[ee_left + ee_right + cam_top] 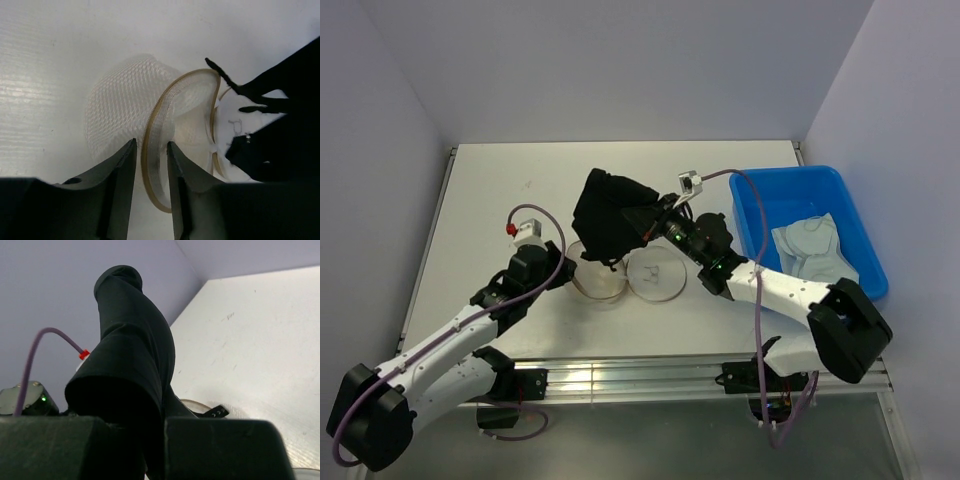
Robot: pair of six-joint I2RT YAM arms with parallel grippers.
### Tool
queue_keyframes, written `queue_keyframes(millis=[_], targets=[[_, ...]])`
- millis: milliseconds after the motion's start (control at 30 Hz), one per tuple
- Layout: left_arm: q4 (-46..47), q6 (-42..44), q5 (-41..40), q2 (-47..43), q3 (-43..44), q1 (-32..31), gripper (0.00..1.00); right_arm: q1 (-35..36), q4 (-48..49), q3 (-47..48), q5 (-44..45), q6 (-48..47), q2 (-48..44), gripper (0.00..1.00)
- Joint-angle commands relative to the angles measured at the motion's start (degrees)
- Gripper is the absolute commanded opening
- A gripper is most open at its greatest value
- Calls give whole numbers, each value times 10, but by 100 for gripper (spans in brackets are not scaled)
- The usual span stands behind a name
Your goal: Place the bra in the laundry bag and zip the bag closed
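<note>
The laundry bag (601, 282) is a cream mesh pouch lying on the table with its mouth open. Its round lid (657, 276) is flopped to the right. My left gripper (568, 266) straddles the bag's tan zip rim (159, 131). One finger is on each side of the rim, with a gap on the left side. The black bra (610, 213) hangs above the bag's mouth from my right gripper (647, 226), which is shut on it. In the right wrist view the bra (131, 345) fills the space above the gripper (162, 440). In the left wrist view its strap end (225, 77) dangles over the bag's rim.
A blue plastic bin (820, 182) stands at the right of the table with pale cloth items (815, 250) inside. Grey walls enclose the table on three sides. A metal rail (640, 375) runs along the near edge.
</note>
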Motion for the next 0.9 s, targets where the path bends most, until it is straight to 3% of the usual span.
queue_keyframes(millis=[0,67,100,167,367,700,867], targets=[[99,0,25,5,-16,13,35,7,96,-16,9,19,25,0],[115,1,25,9,-18,17,23,9,109,-24,12,19,35,0],[117,2,24,11,-17,19,9,9,115,-37,12,19,42,0],[118,2,20,15,-17,20,1,11,131,-50,13,22,49,0],[133,-2,36,26,-23,23,0,27,161,-83,-8,14,72,0],[139,-2,47,21,-24,23,0,42,52,-79,-41,-69,-105,0],[145,-6,62,25,-25,23,0,43,43,-75,-31,-74,-57,0]])
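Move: The raised zip rim of the laundry bag's open half stands between the left hand's parted fingers, about 2 cm ahead and 1 cm right of its hand point. From that hand the bag's mouth is roughly 3 cm ahead, 6 cm right and 5 cm down; the flat lid lies about 5 cm ahead, 18 cm right and 10 cm below. The right hand, holding the bra, has the mouth some 5 cm left, 1 cm back and 22 cm below, with the lid 9 cm right, 1 cm ahead and 27 cm below. Forward by barely 2 cm goes the left hand while its half-open fingers shut, pinching the bag's zip rim and then holding nearly still. The right hand keeps its grip on the bra and dips about 8 cm, then climbs back to slightly above its starting height while drawing 6 cm back towards the base, its fingers tipping up a little. ##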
